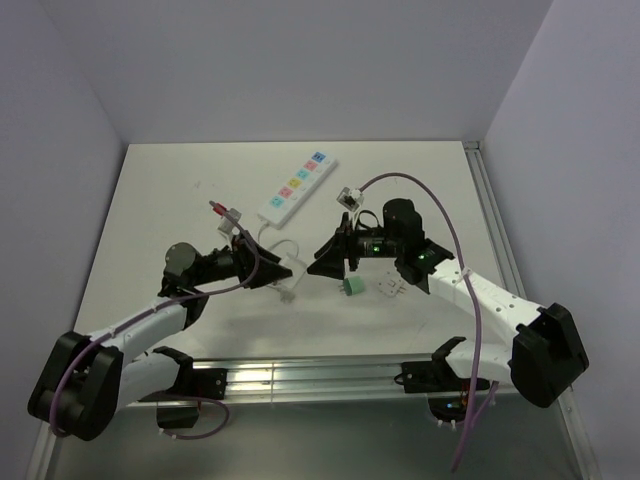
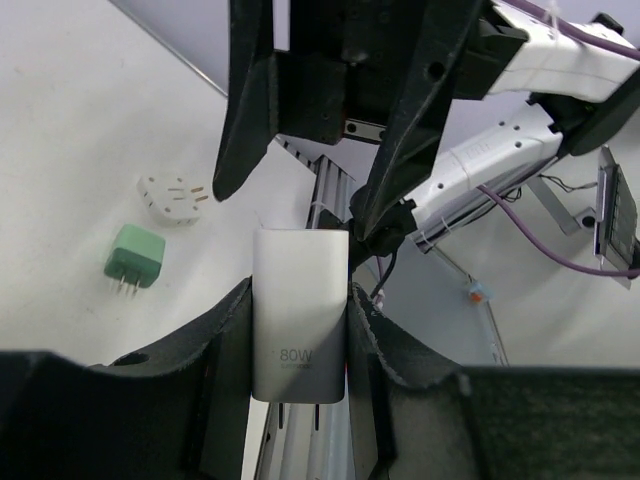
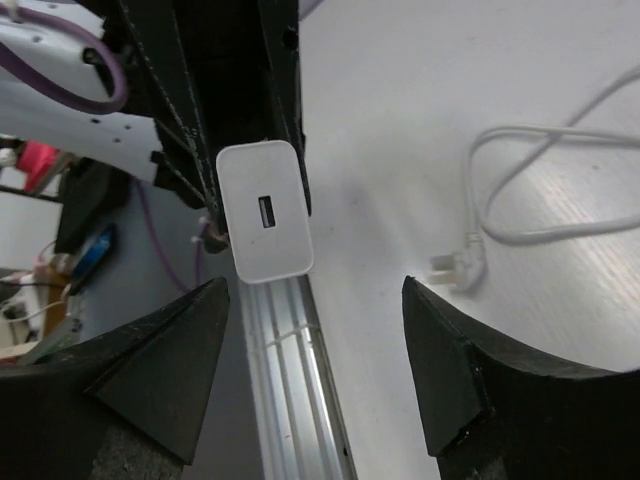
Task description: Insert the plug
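Observation:
The plug (image 2: 298, 310), a white 80W charger block, is clamped between the fingers of my left gripper (image 2: 298, 300) and held above the middle of the table. Its prongs point back toward the left wrist. Its USB port faces the right wrist camera, where the plug (image 3: 265, 210) sits just beyond my right gripper (image 3: 315, 300). That gripper is open with nothing between its fingers. From above, the left gripper (image 1: 285, 270) and right gripper (image 1: 320, 262) meet tip to tip. The white power strip (image 1: 297, 185) lies at the back.
A green adapter (image 1: 350, 287) and a white round adapter (image 1: 390, 288) lie under the right arm. A white cable (image 1: 275, 240) loops from the strip, its plug end (image 3: 460, 268) flat on the table. The metal rail (image 3: 290, 380) runs along the near edge.

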Controlling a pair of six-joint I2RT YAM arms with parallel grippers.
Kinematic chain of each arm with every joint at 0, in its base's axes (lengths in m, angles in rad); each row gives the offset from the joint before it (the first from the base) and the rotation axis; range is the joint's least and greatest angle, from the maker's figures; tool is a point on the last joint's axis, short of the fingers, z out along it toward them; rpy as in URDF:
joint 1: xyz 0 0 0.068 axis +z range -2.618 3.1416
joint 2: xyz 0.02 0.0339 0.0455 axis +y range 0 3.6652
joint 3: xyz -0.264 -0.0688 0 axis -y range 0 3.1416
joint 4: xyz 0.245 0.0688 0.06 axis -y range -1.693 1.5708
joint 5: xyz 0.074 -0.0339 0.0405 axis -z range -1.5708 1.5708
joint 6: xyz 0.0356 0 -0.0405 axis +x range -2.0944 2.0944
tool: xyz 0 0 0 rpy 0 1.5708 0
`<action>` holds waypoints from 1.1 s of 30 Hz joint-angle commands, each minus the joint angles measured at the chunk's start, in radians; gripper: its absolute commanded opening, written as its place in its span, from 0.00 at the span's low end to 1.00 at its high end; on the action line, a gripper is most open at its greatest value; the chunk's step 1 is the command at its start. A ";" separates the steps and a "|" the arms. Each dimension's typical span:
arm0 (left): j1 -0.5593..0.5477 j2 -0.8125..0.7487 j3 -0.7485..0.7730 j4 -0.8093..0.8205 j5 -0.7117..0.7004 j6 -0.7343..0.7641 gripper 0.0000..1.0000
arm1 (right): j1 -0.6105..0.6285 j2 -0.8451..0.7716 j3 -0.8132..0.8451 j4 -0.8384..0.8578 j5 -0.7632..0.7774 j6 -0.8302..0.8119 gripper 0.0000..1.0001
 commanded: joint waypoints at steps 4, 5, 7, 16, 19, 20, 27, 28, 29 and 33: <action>-0.008 -0.049 0.031 0.042 0.045 0.010 0.00 | -0.006 0.013 0.003 0.196 -0.157 0.091 0.75; -0.010 -0.044 0.032 0.061 0.053 0.001 0.00 | -0.006 0.018 0.005 0.190 -0.160 0.087 0.72; -0.011 -0.026 0.031 0.082 0.060 -0.019 0.00 | -0.006 0.030 0.006 0.225 -0.192 0.102 0.68; -0.020 -0.021 0.046 0.069 0.059 -0.019 0.01 | -0.001 0.078 0.029 0.213 -0.205 0.085 0.66; -0.025 -0.017 0.049 0.067 0.054 -0.013 0.00 | 0.010 0.093 0.039 0.211 -0.200 0.077 0.65; -0.026 -0.013 0.049 0.069 0.054 -0.014 0.00 | 0.014 0.101 0.043 0.202 -0.197 0.071 0.64; -0.033 0.014 0.054 0.069 0.054 -0.008 0.01 | 0.040 0.128 0.052 0.216 -0.205 0.071 0.55; -0.033 0.014 0.054 0.067 0.053 -0.005 0.00 | 0.045 0.130 0.055 0.213 -0.208 0.068 0.46; -0.033 0.016 0.052 0.075 0.053 -0.008 0.00 | 0.048 0.131 0.060 0.201 -0.203 0.059 0.42; -0.036 0.019 0.060 0.050 0.050 0.006 0.00 | 0.054 0.134 0.056 0.205 -0.212 0.057 0.34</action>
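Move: The white charger, still held by the left hand, sits about 5 cm to the right hand's left, 1 cm nearer the base and level with its open fingers; from the left hand its middle is some 2 cm right and 1 cm ahead. On the table, roughly 21 cm below the right hand, the green plug is 7 cm ahead and 9 cm right, the cable plug 4 cm ahead and 9 cm left. The right hand shifts about 3 cm left and back, turning some 10 degrees counter-clockwise, and pinches the left-held charger. ##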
